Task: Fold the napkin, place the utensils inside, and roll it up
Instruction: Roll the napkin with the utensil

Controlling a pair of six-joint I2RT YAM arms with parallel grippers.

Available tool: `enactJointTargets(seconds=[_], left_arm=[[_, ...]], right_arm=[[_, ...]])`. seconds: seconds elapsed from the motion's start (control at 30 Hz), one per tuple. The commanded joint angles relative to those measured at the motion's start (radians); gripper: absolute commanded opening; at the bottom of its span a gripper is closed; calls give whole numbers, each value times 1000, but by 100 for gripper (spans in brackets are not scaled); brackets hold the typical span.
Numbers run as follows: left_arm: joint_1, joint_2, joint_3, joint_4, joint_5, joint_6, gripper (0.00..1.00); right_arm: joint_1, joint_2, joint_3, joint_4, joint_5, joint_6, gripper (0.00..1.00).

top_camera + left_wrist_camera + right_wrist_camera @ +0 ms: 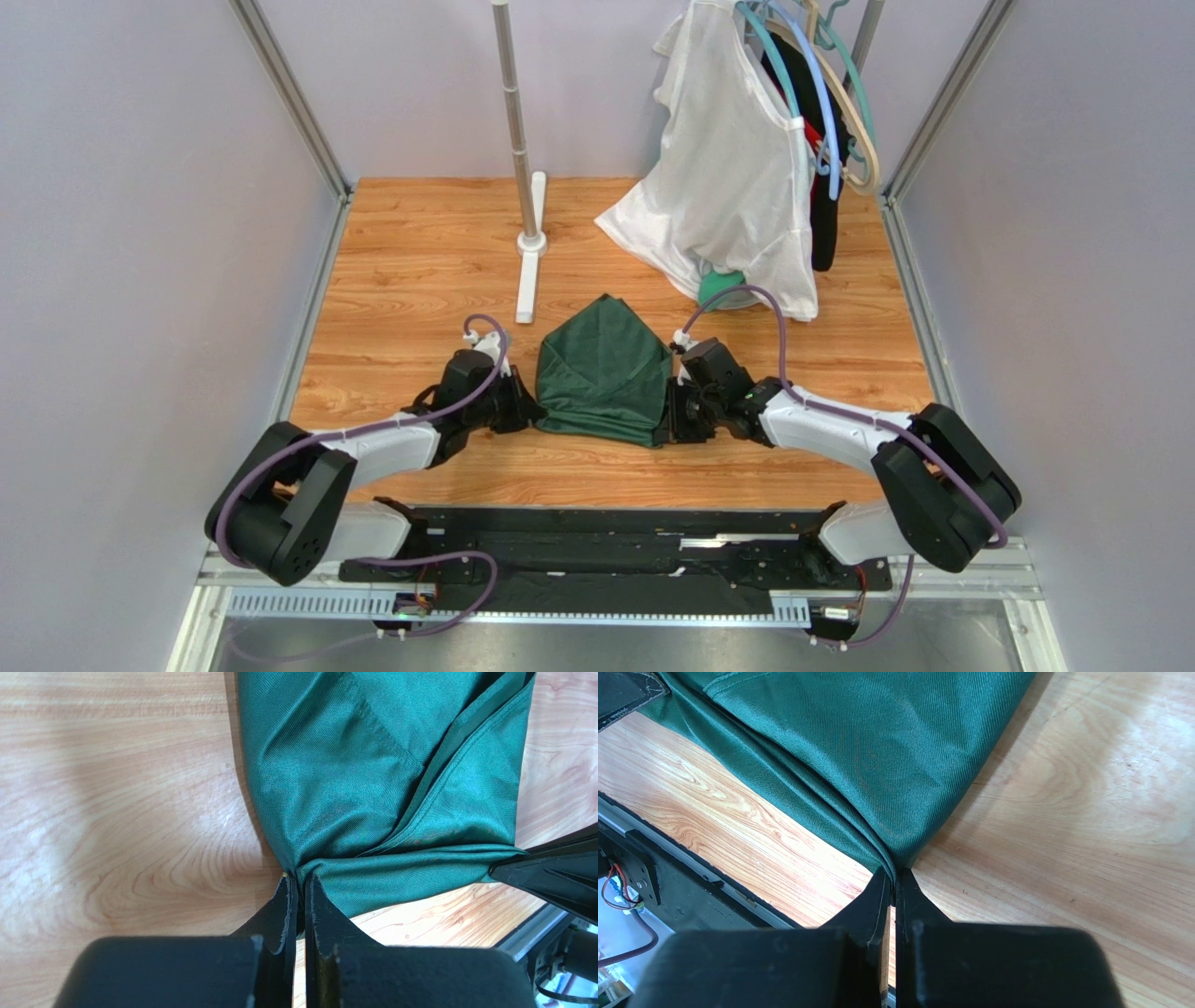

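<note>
The dark green napkin [605,371] lies bunched on the wooden table between my two arms, coming to a point at its far side. My left gripper [522,408] is shut on the napkin's near left corner; in the left wrist view the cloth [365,777] gathers into the closed fingertips of that gripper [298,880]. My right gripper [679,409] is shut on the near right corner, and the folds of the napkin [878,749] run down into its pinched tips [893,874]. The utensils are out of view.
A white garment [730,182] hangs on hangers at the back right, a brighter green cloth [720,289] showing below it. A grey stand pole [519,126] rises at back centre with its white base [529,273]. The black mounting rail [617,539] edges the table's near side.
</note>
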Motion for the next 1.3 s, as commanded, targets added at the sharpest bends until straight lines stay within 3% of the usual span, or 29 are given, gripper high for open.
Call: enactJointTargets(seconds=[0.0,0.33,0.47,0.53,0.6,0.7,0.9,1.0,1.07,1.27], left_arm=[[21,64,51,-108,1,69,0],[22,166,218,-320,115,173,0],[22,261,292,-363,161,202,0],[22,307,312,-385,170,218,0],[22,340,336,-406,175,236,0],[22,386,378,-446,196,265,0],[24,434,422,-484,214,296,0],[25,448,434,-495,231,302,0],[28,463,450,-500,251,308,0],[34,509,480,-530,287,324,0]], right_arm=[[-24,3,32,-52,-22,-32,0],[-91,46,57,-99,-225,-68,0],[-99,29,56,-114,-205,-93,0],[-96,6,42,-98,-173,-108,9],[-97,-6,45,-99,-150,-131,33],[-96,-45,77,-125,-125,-165,54],[-93,-198,195,-272,51,-263,63],[-35,-306,188,-222,115,-329,65],[74,-342,174,-154,187,-404,66],[393,-298,117,33,480,-567,67]])
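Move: At the napkin's near folded edge both hands already have their corners pinched, a centimetre or two off the table. For the left hand the napkin's middle lies about 6 cm ahead and 9 cm right, the right corner some 16 cm right and 3 cm back, the white stand foot about 18 cm ahead and 1 cm left. From the right hand the napkin's middle is about 8 cm ahead and 7 cm left; the green cloth lies about 20 cm ahead and 8 cm right. Keeping its pinch on the left corner, the left hand drags it low along the table about 5 cm right and a little forward, turning some 20 degrees clockwise. The right hand first eases about a centimetre back and right with its corner, then opens, lets go and rises quickly some 13 cm, its fingers tilting up and turning counter-clockwise as it swings left at the end. ##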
